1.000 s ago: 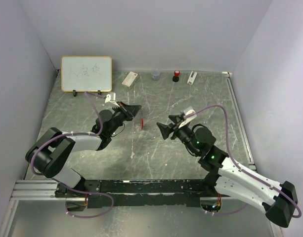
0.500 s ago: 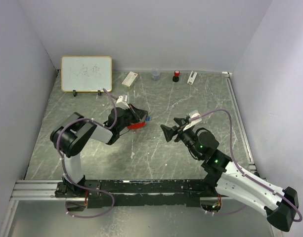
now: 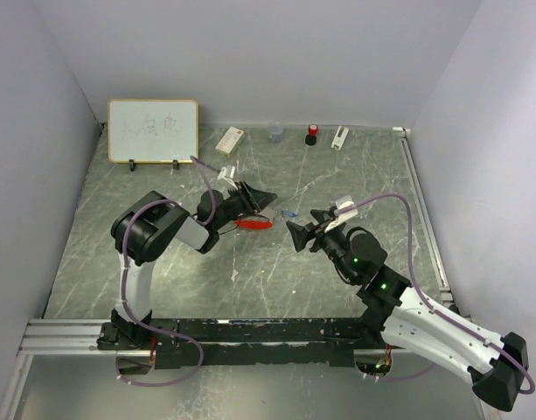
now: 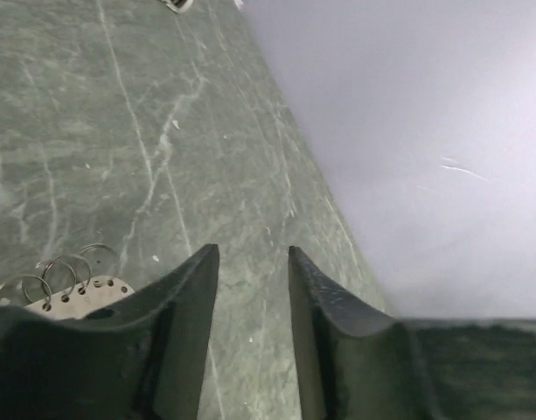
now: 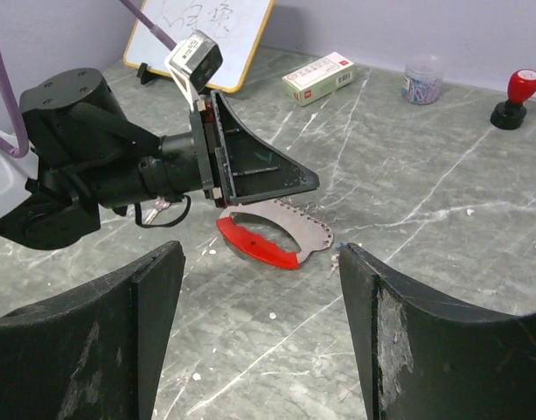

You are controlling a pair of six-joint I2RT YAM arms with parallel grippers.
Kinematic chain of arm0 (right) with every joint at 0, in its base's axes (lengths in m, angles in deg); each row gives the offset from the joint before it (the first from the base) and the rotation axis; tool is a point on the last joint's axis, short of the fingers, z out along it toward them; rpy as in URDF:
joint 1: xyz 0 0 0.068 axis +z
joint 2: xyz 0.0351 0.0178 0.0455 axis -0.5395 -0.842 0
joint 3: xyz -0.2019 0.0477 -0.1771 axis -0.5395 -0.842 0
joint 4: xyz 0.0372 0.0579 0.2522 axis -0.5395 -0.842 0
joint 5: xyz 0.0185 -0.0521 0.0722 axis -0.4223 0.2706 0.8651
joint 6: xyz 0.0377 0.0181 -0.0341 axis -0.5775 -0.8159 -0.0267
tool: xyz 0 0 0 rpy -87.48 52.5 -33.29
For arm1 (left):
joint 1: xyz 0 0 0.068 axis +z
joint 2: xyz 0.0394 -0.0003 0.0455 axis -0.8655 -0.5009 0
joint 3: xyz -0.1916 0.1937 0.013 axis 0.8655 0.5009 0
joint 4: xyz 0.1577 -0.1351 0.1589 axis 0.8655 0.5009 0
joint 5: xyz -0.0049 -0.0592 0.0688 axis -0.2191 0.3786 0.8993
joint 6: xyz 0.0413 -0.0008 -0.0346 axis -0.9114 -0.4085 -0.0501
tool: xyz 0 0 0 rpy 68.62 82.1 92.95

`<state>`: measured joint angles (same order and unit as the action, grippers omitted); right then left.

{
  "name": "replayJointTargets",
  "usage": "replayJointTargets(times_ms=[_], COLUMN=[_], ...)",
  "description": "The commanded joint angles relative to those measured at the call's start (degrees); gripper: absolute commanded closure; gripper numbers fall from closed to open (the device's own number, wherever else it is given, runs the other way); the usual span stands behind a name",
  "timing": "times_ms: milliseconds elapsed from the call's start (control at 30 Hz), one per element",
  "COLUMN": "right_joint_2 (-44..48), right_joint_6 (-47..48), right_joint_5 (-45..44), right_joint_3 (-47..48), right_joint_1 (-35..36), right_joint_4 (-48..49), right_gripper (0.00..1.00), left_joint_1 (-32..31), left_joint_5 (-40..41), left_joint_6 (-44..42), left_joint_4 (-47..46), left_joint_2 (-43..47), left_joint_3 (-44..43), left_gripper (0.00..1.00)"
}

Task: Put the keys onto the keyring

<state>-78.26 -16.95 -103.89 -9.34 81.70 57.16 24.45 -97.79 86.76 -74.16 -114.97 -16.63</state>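
Observation:
The keyring (image 3: pixel 253 223), a red oblong fob on a grey holed plate with wire rings, lies flat on the table mid-left; it also shows in the right wrist view (image 5: pixel 259 243), and its rings show in the left wrist view (image 4: pixel 66 273). My left gripper (image 3: pixel 268 198) is open and empty, just above the keyring's far edge (image 5: pixel 307 181) (image 4: pixel 250 254). The blue key (image 3: pixel 289 213) lies right of the fob, mostly hidden behind my right finger (image 5: pixel 341 250). My right gripper (image 3: pixel 295 234) is open and empty, close in front of the fob (image 5: pixel 261 252). The red key is hidden.
A whiteboard (image 3: pixel 153 130) stands at the back left. Along the back wall are a white and red box (image 3: pixel 230 140), a small clear jar (image 3: pixel 275 134), a red stamp (image 3: pixel 311 134) and a white item (image 3: pixel 339 137). Walls close in both sides.
My left gripper has swung further right and now points over the fob. The fob has shifted slightly right. The blue key now lies further right, apart from the fob. The right arm has barely moved.

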Motion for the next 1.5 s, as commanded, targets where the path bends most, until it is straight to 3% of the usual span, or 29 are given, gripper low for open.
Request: replayJointTargets(times_ms=[0,200,333,433,633,767,1133,1467], right_joint_2=[0.3,-0.5,-2.7,-7.7,-19.9,-24.9,-39.9,-57.3], right_joint_6=[0.1,-0.3,-1.2,-1.8,-2.3,-3.5,-6.4,-6.0], right_joint_5=[-0.8,-0.6,-1.3,-0.9,2.8,5.5,9.5,11.5], right_joint_3=[0.2,0.9,1.9,5.0,11.2,12.9,19.4,30.5], right_joint_1=[-0.4,-0.4,-0.4,-0.5,-0.4,-0.3,-0.3,0.0], right_joint_4=[-0.5,-0.9,-1.7,-3.4,-2.2,1.8,4.0,1.6], right_gripper=[0.28,0.28,0.28,0.28,0.29,0.3,0.3,0.32], left_joint_1=[-0.4,0.0,1.4,2.4,3.4,4.2,4.6,4.8], left_joint_5=[-2.9,1.4,6.2,12.0,22.4,23.8,25.4,29.1], left_joint_6=[-0.7,-3.3,-4.8,-6.9,-10.2,-13.2,-14.8,-12.8], left_joint_4=[0.5,7.2,12.4,21.5,40.8,48.9,58.3,60.4], left_joint_2=[3.6,12.3,22.3,32.8,48.7,55.6,67.2,69.5], left_joint_3=[-0.8,3.9,9.4,11.6,11.6,10.5,12.5,16.3], left_gripper=[0.48,0.48,0.5,0.49,0.3,0.26,0.21,0.23])
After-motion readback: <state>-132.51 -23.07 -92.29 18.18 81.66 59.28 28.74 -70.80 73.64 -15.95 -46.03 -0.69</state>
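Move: The red-tagged key I want for my left hand lies about 17 cm to its left, level with it front to back and some 11 cm below. The red-handled keyring lies flat, about 15 cm ahead of my right hand, 13 cm to its left and 23 cm lower. From my left hand, that keyring is 2 cm ahead, 3 cm left and 10 cm down; the blue-tagged key at its right end is 2 cm ahead, 5 cm right and 11 cm down. I lift my empty left hand up and away from the keyring, then sweep it some 19 cm left and slightly back, opening the fingers wider and turning about 30 degrees counter-clockwise, before starting to sink just short of the red-tagged key. After a brief wait, my open right hand swings left, down and forward towards the keyring, about 20 cm in all, tipping its fingers down. ##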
